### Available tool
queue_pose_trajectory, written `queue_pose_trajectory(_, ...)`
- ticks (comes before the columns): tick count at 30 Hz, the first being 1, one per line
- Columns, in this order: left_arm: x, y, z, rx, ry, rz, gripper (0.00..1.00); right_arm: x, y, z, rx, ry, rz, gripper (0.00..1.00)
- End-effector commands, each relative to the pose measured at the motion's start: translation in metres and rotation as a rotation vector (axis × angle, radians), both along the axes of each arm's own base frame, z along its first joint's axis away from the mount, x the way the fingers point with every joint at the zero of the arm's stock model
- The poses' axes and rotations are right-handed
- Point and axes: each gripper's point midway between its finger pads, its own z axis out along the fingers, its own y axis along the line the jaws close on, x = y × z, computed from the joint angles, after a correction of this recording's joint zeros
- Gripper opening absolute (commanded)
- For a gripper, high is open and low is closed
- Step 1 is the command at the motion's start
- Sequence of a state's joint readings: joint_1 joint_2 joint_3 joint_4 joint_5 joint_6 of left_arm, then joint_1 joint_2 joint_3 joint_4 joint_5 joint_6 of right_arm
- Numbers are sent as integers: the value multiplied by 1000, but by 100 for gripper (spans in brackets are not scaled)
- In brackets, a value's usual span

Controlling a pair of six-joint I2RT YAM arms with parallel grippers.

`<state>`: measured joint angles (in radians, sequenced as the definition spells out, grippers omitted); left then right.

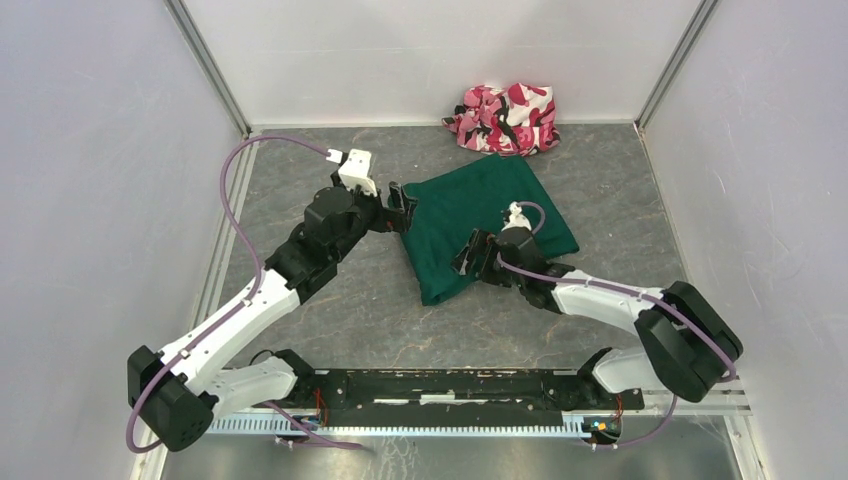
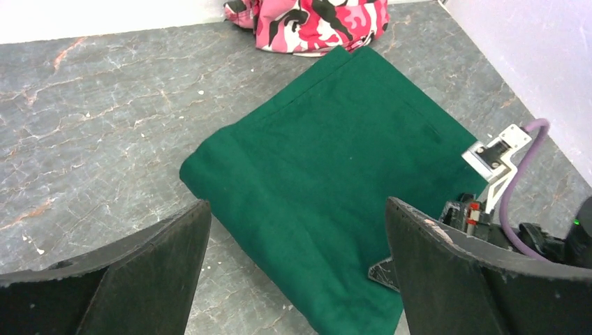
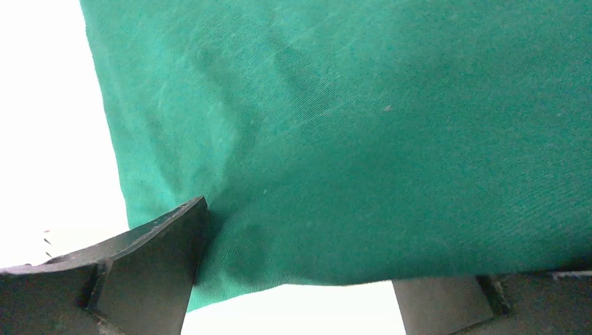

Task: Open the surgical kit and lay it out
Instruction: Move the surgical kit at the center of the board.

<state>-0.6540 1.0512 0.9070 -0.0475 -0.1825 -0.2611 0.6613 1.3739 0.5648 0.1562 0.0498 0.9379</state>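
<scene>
The surgical kit is a folded dark green cloth wrap (image 1: 480, 215) lying flat on the grey table; tray and instruments are hidden. My left gripper (image 1: 402, 210) hovers at the wrap's left edge, open, with nothing between its fingers. In the left wrist view the wrap (image 2: 328, 174) fills the gap ahead of the left gripper (image 2: 298, 204). My right gripper (image 1: 472, 255) sits low over the wrap's near corner, open. In the right wrist view the green cloth (image 3: 363, 125) spans the right gripper (image 3: 307, 244), touching the left finger and covering the tip of the right one.
A pink-white-black camouflage cloth bundle (image 1: 505, 118) lies against the back wall just behind the wrap, also seen as the bundle (image 2: 314, 21) at the top of the left wrist view. White walls close the table on three sides. The right arm's wrist (image 2: 489, 209) shows near the wrap's right edge.
</scene>
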Motion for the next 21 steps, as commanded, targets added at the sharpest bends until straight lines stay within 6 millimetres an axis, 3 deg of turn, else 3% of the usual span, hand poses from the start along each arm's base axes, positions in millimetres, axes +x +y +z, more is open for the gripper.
queue_pose_trajectory(1,5,-1,15,-4,-25,17,100,5,-7,23,-100,-154,62,98)
queue_pose_trajectory(4,1,-12,2,-57,71,3,100,-10,-21,25,-226,-193,192,98)
queue_pose_trajectory(7,-9,-15,-33,-122,241,36,100,-24,-60,25,-420,-217,241,98)
queue_pose_trajectory(10,-23,-21,-69,-200,381,42,100,-19,-106,44,-549,-261,183,98)
queue_pose_trajectory(14,-33,-27,-110,-267,512,71,100,17,-157,89,-604,-315,55,98)
queue_pose_trajectory(17,-35,-30,-137,-280,593,99,100,53,-188,97,-537,-304,-10,98)
queue_pose_trajectory(21,-35,-43,-158,-317,680,96,100,93,-207,93,-368,-288,-71,98)
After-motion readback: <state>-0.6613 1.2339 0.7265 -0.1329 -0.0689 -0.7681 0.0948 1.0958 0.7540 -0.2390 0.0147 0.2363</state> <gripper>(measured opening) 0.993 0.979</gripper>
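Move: The surgical kit, the folded green pack, is under my right hand's fingers at its near edge, its middle some 7 cm ahead, 3 cm right and 4 cm below. Its right corner lies about 23 cm to that hand's right and 2 cm ahead; the pink patterned bundle is about 31 cm ahead and 8 cm right. From my left hand the kit's middle is about 3 cm ahead, 17 cm right and 25 cm below, its near-left corner 14 cm back, 4 cm right. I back my open right hand a little and lift it so that the fingers come free of the kit's near edge, then sweep about 20 cm to my right, rising and finally reaching forward, towards the kit's right corner, rolling the left side down. My left hand, open too, drops some 16 cm towards the kit's left side, drawing slightly back and tipping its fingers down about 35 degrees. ##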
